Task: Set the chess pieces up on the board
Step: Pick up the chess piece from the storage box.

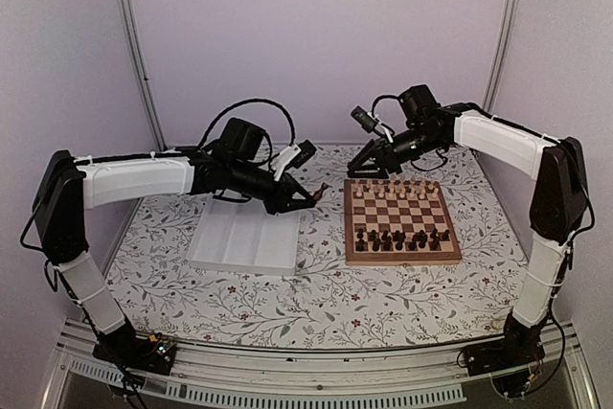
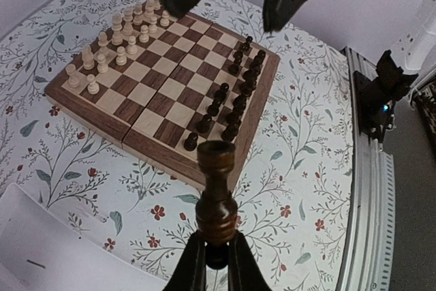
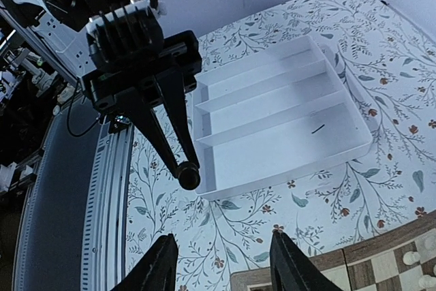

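Note:
My left gripper [image 2: 216, 244] is shut on the base of a dark chess piece [image 2: 216, 195], a rook-like figure that sticks out past the fingertips. It hangs over the cloth between the white tray and the board [image 1: 352, 254]. Dark chess pieces [image 1: 402, 237] fill the board's two near rows, and pale ones [image 1: 395, 190] stand on the far rows. My right gripper [image 1: 370, 168] hovers by the board's far left corner, open, with nothing between its fingers [image 3: 158, 267]. The right wrist view shows the held piece's round top [image 3: 189, 177].
The white tray [image 1: 206, 258], divided into long compartments, lies left of the board with only a small dark sliver [image 3: 318, 127] in it. A flowered cloth [image 1: 316, 304] covers the table. The metal rail [image 1: 287, 385] runs along the near edge.

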Tool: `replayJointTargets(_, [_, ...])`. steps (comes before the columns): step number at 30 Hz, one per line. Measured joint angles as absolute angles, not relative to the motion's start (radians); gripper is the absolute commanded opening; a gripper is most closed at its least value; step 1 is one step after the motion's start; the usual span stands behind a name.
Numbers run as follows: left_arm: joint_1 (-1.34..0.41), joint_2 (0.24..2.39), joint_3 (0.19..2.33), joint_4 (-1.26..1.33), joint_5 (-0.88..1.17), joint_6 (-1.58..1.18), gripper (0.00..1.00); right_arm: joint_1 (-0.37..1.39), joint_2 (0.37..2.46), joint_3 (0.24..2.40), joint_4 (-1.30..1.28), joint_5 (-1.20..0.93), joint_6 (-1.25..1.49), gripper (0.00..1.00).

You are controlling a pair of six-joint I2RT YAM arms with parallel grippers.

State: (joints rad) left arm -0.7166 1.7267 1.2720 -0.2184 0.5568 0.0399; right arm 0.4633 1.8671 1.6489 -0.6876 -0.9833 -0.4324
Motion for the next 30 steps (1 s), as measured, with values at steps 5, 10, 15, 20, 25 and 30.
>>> replayJointTargets(5, [-0.722,1.727,1.272,-0.195,0.591,0.041,0.00,0.535,1.961,1.727,-0.723,-1.006,-0.409,0.48])
replayJointTargets(10, [-0.722,1.727,1.272,-0.191,0.599,0.041,0.00,0.572,1.988,1.769,-0.738,-1.024,-0.398,0.45])
replayJointTargets(15, [-0.722,1.727,1.272,-0.191,0.600,0.041,0.00,0.582,1.998,1.776,-0.745,-1.036,-0.394,0.32])
replayJointTargets(20, [-0.722,1.727,1.272,-0.191,0.600,0.041,0.00,0.589,2.005,1.776,-0.763,-1.044,-0.405,0.13])
replayJointTargets(25, [-0.722,1.727,1.272,-0.195,0.599,0.041,0.00,0.590,2.005,1.776,-0.767,-1.028,-0.408,0.10])
replayJointTargets(30, [-0.723,1.727,1.272,-0.199,0.598,0.042,0.00,0.560,1.995,1.773,-0.767,-0.992,-0.412,0.10])
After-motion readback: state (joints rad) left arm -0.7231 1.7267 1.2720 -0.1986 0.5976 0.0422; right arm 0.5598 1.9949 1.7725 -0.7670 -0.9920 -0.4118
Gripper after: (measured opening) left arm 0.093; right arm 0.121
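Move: The piece held out in the left fingers is the target: its middle lies about 6 cm left of the open right gripper, 3 cm back and 2 cm lower, and only some 2 cm forward, 2 cm right and 1 cm above the left hand point. From the right hand, the board's middle is roughly 10 cm ahead, 15 cm right and 21 cm down; the storage box's is about 7 cm ahead, 24 cm left and 22 cm down. Bring the right gripper about 5 cm left, easing 3 cm back and a little down, until its open fingers straddle the outer end of the piece, then shut them on it. Once gripped, draw about 1.5 cm forward and 1 cm right, away from the left hand, which stays put, still pinching its end. ##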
